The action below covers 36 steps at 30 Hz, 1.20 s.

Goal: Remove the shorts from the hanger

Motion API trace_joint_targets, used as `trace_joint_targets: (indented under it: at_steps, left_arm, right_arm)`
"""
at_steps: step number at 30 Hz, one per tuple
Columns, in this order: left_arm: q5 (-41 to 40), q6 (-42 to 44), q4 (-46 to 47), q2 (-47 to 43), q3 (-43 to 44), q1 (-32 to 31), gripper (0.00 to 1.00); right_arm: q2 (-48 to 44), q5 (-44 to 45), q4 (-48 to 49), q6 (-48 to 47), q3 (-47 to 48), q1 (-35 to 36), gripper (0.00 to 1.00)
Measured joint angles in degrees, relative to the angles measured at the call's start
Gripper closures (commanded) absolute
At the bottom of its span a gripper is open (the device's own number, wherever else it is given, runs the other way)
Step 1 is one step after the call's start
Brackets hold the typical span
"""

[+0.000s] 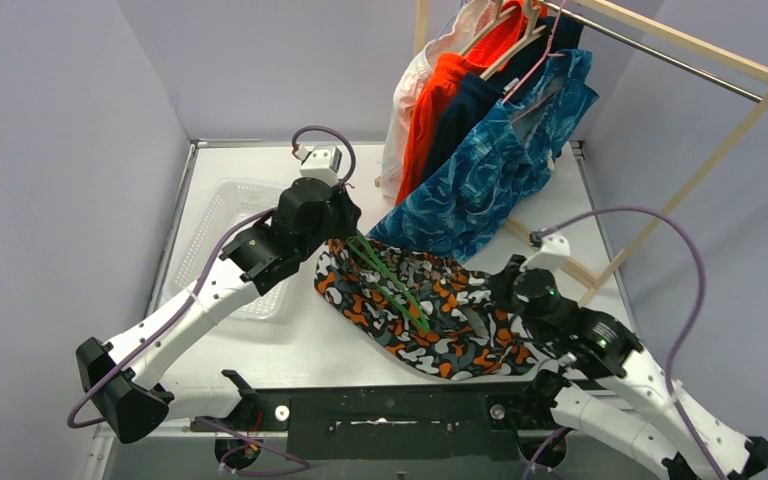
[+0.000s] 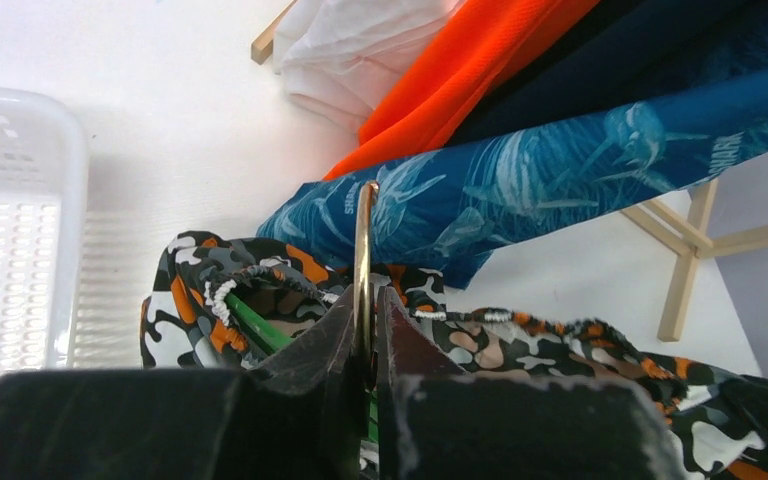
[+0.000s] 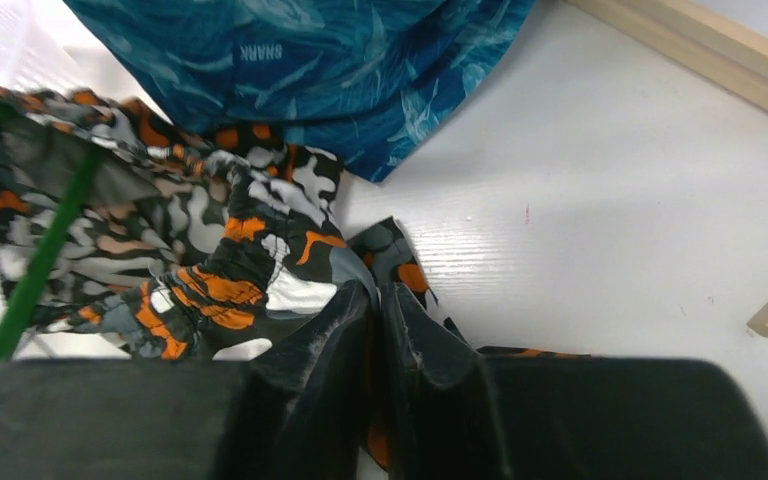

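The camouflage shorts (image 1: 430, 322) are held up above the table with a green hanger (image 1: 396, 290) still threaded through the waistband. My left gripper (image 1: 346, 233) is shut on the hanger's brass hook (image 2: 363, 240), which stands upright between its jaws (image 2: 372, 300). At the shorts' right edge, my right gripper (image 1: 507, 287) is shut on a fold of the camouflage fabric (image 3: 260, 280), pinched between its jaws (image 3: 378, 292). The green hanger arm (image 3: 35, 275) shows at the left of the right wrist view.
Teal-blue shorts (image 1: 490, 170), navy shorts (image 1: 460, 115), orange shorts (image 1: 438, 90) and white shorts (image 1: 407, 95) hang on a wooden rack (image 1: 705, 60) at the back right, the teal pair hanging above the table. A white basket (image 1: 208, 210) sits back left.
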Motion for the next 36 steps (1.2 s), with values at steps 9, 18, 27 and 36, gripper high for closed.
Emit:
trace_joint_targets:
  at_steps: [9,18,27,36]
  left_arm:
    - [0.3,0.7,-2.1,-0.1,-1.5,0.5,1.0]
    - [-0.3,-1.6,-4.3,2.2,-1.0,0.5,1.0]
    - [-2.7,-4.4,-8.3,4.9,0.8,0.5,1.0]
    - [-3.5,-5.6,-9.0,6.7,1.9,0.5,1.0]
  right_arm:
    - [8.4,-9.9,3.7,-6.4,4.1,-0.4,0.35]
    - [4.5,-30.3,9.8,-9.2,6.5,-0.4,0.29]
    - [15.1,-39.4,16.1,-11.3,8.5,0.8,0.27]
    - [24.0,-33.2,16.1,-12.4,14.5,14.7,0.3]
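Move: Some 14 cm to the right hand's left and 6 cm back, at about its height, is the green hanger's free lower end; the camo shorts' middle lies 13 cm left, 3 cm back and 12 cm below the hand. The blue shorts' lower hem is about 7 cm left and 8 cm ahead of it. From the left hand, which holds the hook, the same hanger end is roughly 17 cm back, 12 cm right and 10 cm down. Opening wide, the right fingers let go of the shorts' waistband; after a slight dip the hand rises some 6 cm and swings about 18 cm left, drawing back 6 cm and turning 50 degrees counter-clockwise, to the hanger's free end, its fingers spread around the green bar. The left hand keeps its pinch on the hook, sinking about 6 cm and tipping down. ##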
